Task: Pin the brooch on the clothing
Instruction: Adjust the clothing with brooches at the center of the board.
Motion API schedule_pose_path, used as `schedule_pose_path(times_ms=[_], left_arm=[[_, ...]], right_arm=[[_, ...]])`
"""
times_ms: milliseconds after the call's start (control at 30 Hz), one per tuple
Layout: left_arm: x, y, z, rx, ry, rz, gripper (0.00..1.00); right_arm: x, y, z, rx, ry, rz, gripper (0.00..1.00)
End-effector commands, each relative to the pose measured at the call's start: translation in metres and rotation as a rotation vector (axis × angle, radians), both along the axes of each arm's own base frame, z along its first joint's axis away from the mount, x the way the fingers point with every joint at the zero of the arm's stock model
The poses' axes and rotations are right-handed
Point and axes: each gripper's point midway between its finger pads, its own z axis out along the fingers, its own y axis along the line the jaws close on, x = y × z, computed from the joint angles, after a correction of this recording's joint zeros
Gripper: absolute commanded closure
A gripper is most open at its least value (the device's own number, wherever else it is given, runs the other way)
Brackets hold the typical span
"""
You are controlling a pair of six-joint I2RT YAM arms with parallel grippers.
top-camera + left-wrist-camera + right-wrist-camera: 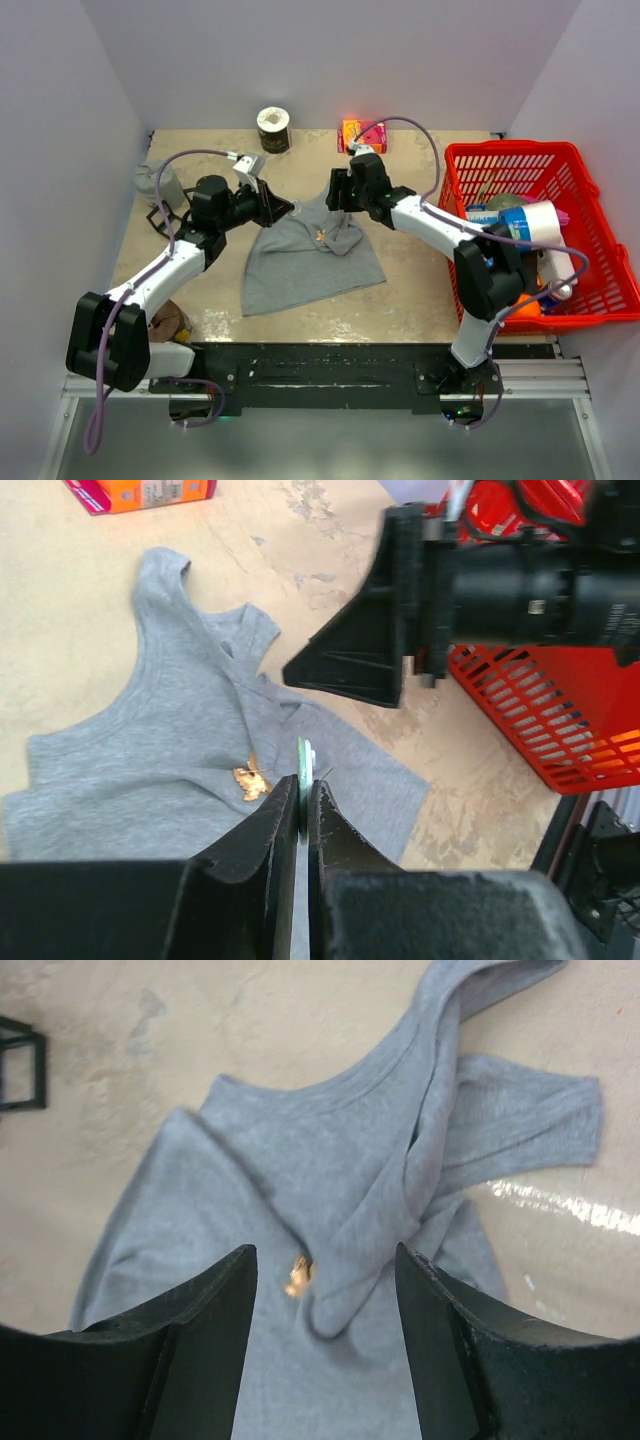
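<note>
The clothing (305, 260), a grey tank top, lies flat mid-table, with one strap folded over its chest (375, 1240). The brooch (320, 236), a tiny orange-gold piece, rests on the fabric (140, 780) beside that fold; whether it is fastened I cannot tell. My left gripper (303, 780) hovers left of the brooch (251, 778), shut on a thin green disc (304, 755) held edge-on. My right gripper (325, 1255) stands open above the shirt (300, 1160), the brooch (299, 1275) showing between its fingers. In the top view both grippers, left (283, 208) and right (335, 195), face each other with a gap between them.
A red basket (600, 300) full of items fills the right side. An orange-pink box (362, 133) and a roll (273, 128) stand at the back. A grey object (160, 182) on a black frame sits far left, a brown item (172, 320) near the left arm's base.
</note>
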Motion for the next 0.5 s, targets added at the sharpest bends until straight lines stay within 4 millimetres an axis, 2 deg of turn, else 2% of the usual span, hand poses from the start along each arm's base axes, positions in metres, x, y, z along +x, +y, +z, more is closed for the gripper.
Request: schedule_pose_path(times_ms=[0,33,67,100,133,167,200,300,367,400,433,467], left_arm=[[0.010,0.004,0.023,0.026,-0.089,0.025,1.00],[0.010,0.004,0.022,0.026,-0.086,0.022,1.00],[0.010,0.003,0.022,0.027,-0.083,0.019,1.00],[0.011,0.003,0.021,0.027,-0.082,0.019,1.00],[0.010,0.003,0.021,0.026,-0.079,0.016,1.00],[0.010,0.003,0.021,0.026,-0.081,0.018,1.00],[0.010,0.003,0.023,0.025,-0.084,0.016,1.00],[0.010,0.003,0.023,0.027,-0.084,0.017,1.00],[0.010,0.003,0.024,0.028,-0.085,0.017,1.00],[0.010,0.003,0.023,0.030,-0.085,0.020,1.00],[0.010,0.004,0.022,0.034,-0.085,0.021,1.00],[0.011,0.004,0.023,0.035,-0.086,0.022,1.00]], right_arm=[[0.035,-0.005,-0.004,-0.101,-0.030,-0.073,0.40],[0.039,-0.005,-0.011,-0.119,-0.022,-0.081,0.40],[0.043,-0.010,-0.027,-0.166,0.004,-0.099,0.40],[0.052,-0.009,-0.024,-0.176,-0.008,-0.113,0.40],[0.052,-0.012,-0.031,-0.203,0.012,-0.120,0.40],[0.056,-0.016,-0.046,-0.245,0.031,-0.135,0.40],[0.061,-0.014,-0.044,-0.250,0.024,-0.139,0.40],[0.068,-0.010,-0.059,-0.277,0.044,-0.123,0.47],[0.071,-0.007,-0.068,-0.299,0.062,-0.102,0.62],[0.077,0.000,-0.068,-0.294,0.059,-0.085,0.84],[0.079,0.002,-0.068,-0.296,0.059,-0.075,0.94],[0.084,0.003,-0.065,-0.302,0.049,-0.069,1.00]])
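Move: The raised fold of the grey clothing that the right hand goes for lies about 6 cm ahead and 10 cm below it, straight in line sideways. The brooch sits some 5 cm to that hand's left and about 1 cm back, 11 below. The loose sleeve lies about 9 cm ahead and 4 to its right, the orange-pink box 26 ahead and 6 right. From the left hand the fold is roughly 11 cm ahead, 11 right and 14 below. The right hand drops about 9 cm while reaching some 6 cm forward, open fingers coming down beyond the brooch onto the raised fold beside the sleeve, the hand rolling some 15 degrees so its left side dips. Slowing as it gets there, it shuts its fingers only at the very end and pinches the ridge of the cloth between the tips. ##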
